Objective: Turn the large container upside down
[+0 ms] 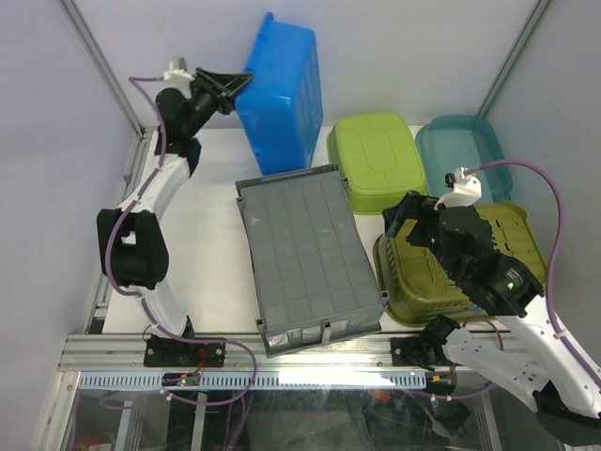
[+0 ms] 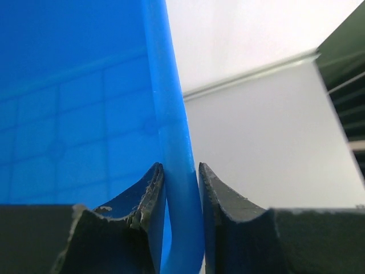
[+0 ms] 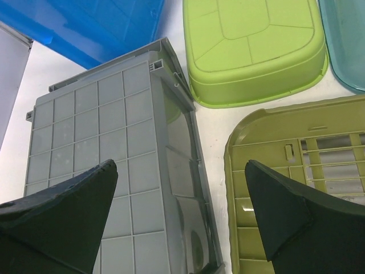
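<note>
A grey ribbed crate lies mid-table with its square-grid underside facing up; the right wrist view shows it [image 3: 108, 142] too. My right gripper [image 1: 404, 218] hangs open above the crate's right edge, its jaws [image 3: 180, 164] wide apart with nothing between them. At the back, my left gripper [image 1: 239, 86] is shut on the rim of the large container, a blue tub [image 1: 282, 89], which stands tilted up on its side. In the left wrist view the blue rim [image 2: 177, 188] is pinched between both fingers.
An olive-green slotted basket [image 1: 441, 272] lies bottom-up to the right of the crate, under my right arm. A lime-green tub [image 1: 377, 160] lies overturned and a teal tub [image 1: 465, 155] open side up at the back right. Frame posts and walls ring the table.
</note>
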Robot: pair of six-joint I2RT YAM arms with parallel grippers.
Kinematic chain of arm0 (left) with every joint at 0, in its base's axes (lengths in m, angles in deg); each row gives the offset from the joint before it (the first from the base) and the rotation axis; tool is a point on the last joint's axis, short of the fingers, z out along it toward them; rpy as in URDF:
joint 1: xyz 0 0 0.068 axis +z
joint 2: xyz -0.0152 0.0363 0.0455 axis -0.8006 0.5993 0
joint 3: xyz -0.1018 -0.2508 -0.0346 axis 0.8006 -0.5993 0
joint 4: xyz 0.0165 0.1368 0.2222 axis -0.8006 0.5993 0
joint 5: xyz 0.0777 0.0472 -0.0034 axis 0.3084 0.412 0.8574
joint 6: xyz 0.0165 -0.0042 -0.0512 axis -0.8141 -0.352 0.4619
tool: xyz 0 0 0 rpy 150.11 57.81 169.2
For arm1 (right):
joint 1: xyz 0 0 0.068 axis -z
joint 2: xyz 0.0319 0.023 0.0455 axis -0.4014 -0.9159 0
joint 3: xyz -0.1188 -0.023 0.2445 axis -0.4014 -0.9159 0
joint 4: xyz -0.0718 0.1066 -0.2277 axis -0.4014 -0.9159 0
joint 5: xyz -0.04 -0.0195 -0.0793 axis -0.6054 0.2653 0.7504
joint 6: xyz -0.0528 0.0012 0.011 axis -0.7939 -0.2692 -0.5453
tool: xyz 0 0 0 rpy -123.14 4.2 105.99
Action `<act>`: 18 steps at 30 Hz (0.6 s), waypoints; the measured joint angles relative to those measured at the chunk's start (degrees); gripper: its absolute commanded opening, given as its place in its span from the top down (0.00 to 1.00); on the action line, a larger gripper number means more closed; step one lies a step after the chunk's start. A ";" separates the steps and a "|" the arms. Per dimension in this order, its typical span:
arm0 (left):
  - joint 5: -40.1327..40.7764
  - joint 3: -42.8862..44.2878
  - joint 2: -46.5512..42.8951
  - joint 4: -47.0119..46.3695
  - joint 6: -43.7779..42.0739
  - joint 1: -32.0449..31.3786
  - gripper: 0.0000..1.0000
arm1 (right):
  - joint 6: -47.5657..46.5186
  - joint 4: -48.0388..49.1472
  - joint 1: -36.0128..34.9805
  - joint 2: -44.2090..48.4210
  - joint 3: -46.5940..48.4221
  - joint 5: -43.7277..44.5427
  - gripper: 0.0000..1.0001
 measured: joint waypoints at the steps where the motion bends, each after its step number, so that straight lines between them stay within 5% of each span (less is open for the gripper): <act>1: 0.04 -3.74 -1.86 -2.82 2.45 1.73 1.00 | 0.13 -0.02 0.00 0.02 0.00 0.00 0.01; 5: 0.52 -14.75 -7.63 -9.57 8.72 8.07 0.98 | 0.20 -0.09 0.00 -0.63 0.00 -0.09 0.01; 13: -4.48 -27.06 -12.98 -12.92 12.46 19.56 0.41 | 0.37 0.35 0.00 -2.16 0.00 -1.55 0.01; 16: -6.88 -28.33 -12.98 -7.78 8.83 22.23 0.24 | 0.55 0.83 0.00 -2.62 0.00 -2.16 0.01; 18: -8.22 -28.41 -13.27 -1.38 4.33 24.13 0.03 | 0.83 1.14 0.00 -2.75 0.00 -2.73 0.01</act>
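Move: The left hand holds the rim of the raised blue container, whose middle lies about 6 cm to its right, a few centimetres back and some 18 cm below. The upturned grey container is roughly 28 cm back, 11 cm right and 28 cm below. The lime container sits 31 cm right, 6 cm back and 33 cm below. From the right hand, the blue container is about 26 cm ahead, 25 cm left and 8 cm lower. The left hand swings the blue container's rim about 19 cm left, then also 10 cm down, fingers opening late. ##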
